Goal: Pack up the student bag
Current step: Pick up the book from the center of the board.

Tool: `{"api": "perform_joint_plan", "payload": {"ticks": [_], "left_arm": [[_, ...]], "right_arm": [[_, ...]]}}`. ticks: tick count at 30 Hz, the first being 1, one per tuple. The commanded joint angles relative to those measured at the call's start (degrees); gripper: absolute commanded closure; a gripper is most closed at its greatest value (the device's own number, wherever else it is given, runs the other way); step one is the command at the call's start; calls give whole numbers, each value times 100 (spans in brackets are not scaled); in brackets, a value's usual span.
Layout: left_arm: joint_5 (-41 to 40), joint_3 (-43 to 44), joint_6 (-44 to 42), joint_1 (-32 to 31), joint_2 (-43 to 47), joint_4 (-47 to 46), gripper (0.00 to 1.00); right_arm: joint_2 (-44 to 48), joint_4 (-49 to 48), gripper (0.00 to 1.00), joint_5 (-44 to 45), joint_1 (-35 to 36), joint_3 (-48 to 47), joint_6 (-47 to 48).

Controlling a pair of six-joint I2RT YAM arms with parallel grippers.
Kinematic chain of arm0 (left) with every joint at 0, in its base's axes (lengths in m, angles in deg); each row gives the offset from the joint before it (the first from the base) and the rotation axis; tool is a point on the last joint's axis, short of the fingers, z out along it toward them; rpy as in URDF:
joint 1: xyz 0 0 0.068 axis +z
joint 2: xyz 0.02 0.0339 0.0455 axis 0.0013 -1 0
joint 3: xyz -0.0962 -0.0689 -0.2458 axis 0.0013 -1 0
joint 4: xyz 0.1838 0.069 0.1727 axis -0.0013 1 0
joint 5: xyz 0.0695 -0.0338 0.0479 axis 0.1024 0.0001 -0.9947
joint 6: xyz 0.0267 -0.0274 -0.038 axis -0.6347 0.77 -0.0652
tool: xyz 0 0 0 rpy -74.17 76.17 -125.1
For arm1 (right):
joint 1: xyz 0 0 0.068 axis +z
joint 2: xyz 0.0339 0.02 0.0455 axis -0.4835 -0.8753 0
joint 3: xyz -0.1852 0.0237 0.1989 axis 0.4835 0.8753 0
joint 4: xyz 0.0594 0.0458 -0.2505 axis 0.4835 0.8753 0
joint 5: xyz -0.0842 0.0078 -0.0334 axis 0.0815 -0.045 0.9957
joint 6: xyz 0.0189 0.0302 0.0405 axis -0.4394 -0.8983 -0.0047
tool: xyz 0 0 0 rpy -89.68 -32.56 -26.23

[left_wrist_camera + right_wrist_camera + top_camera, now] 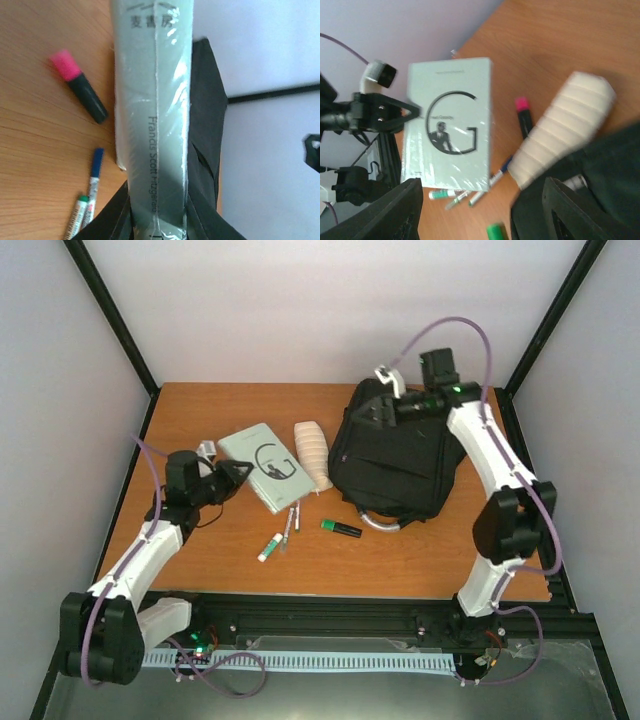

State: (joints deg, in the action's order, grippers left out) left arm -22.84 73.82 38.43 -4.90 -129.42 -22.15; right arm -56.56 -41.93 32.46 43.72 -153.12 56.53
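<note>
The student bag (395,455), a black soft backpack, lies at the back right of the table with its grey handle (380,524) toward me. My right gripper (387,405) hovers over the bag's far left corner. In the right wrist view it (480,220) is open with nothing between its fingers (385,215). My left gripper (235,475) is shut on the edge of a pale green wrapped book (265,465). The book's spine (152,115) runs up the left wrist view from between my fingers (107,222), with the bag (205,125) behind it.
A cream ribbed roll (312,453) lies between book and bag. A pink highlighter (77,85) and thin markers (291,524) lie near the book. A green-capped marker (270,547) and a green highlighter (340,528) sit nearer the front edge.
</note>
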Motion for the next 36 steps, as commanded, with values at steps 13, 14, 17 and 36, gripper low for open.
{"api": "perform_joint_plan", "payload": {"ticks": [13, 14, 17, 36], "left_arm": [[1005, 1090, -774, -1913, -1226, -3139, 99], [1052, 1135, -787, -1996, -1381, -3366, 99], [1163, 1255, -733, -2194, -1783, -3961, 99], [2197, 2117, -74, -2647, -3125, -5591, 99]], "right_arm": [[2858, -781, 20, -570, -1639, 4525, 998], [2956, -846, 17, -633, -1639, 4650, 1047], [3069, -679, 16, -774, -1642, 4626, 1287], [2600, 217, 13, -2668, -1643, 4585, 2444]]}}
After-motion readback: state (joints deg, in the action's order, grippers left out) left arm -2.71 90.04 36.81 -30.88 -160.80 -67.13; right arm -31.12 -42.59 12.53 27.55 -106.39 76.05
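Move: Already in the left fingers by its spine, the book has its middle about 3 cm ahead of and 4 cm right of that hand, slightly below. From the left hand, the bag's middle is about 37 cm right and 3 cm ahead, 15 cm down; the cream pouch 15 cm right and 3 cm ahead; the green marker 22 cm right and 16 cm back. From the open right hand, the book is about 21 cm left and 12 cm back, some 13 cm lower. Swinging the book some 23 cm right and about 8 cm up, past the pouch to the bag, the left hand keeps its pinch on the spine, turning clockwise roughly 45 degrees and tipping up. The right hand backs off right, back and down, then mainly eases back, opening wider to receive the book's free edge; no closing yet. ##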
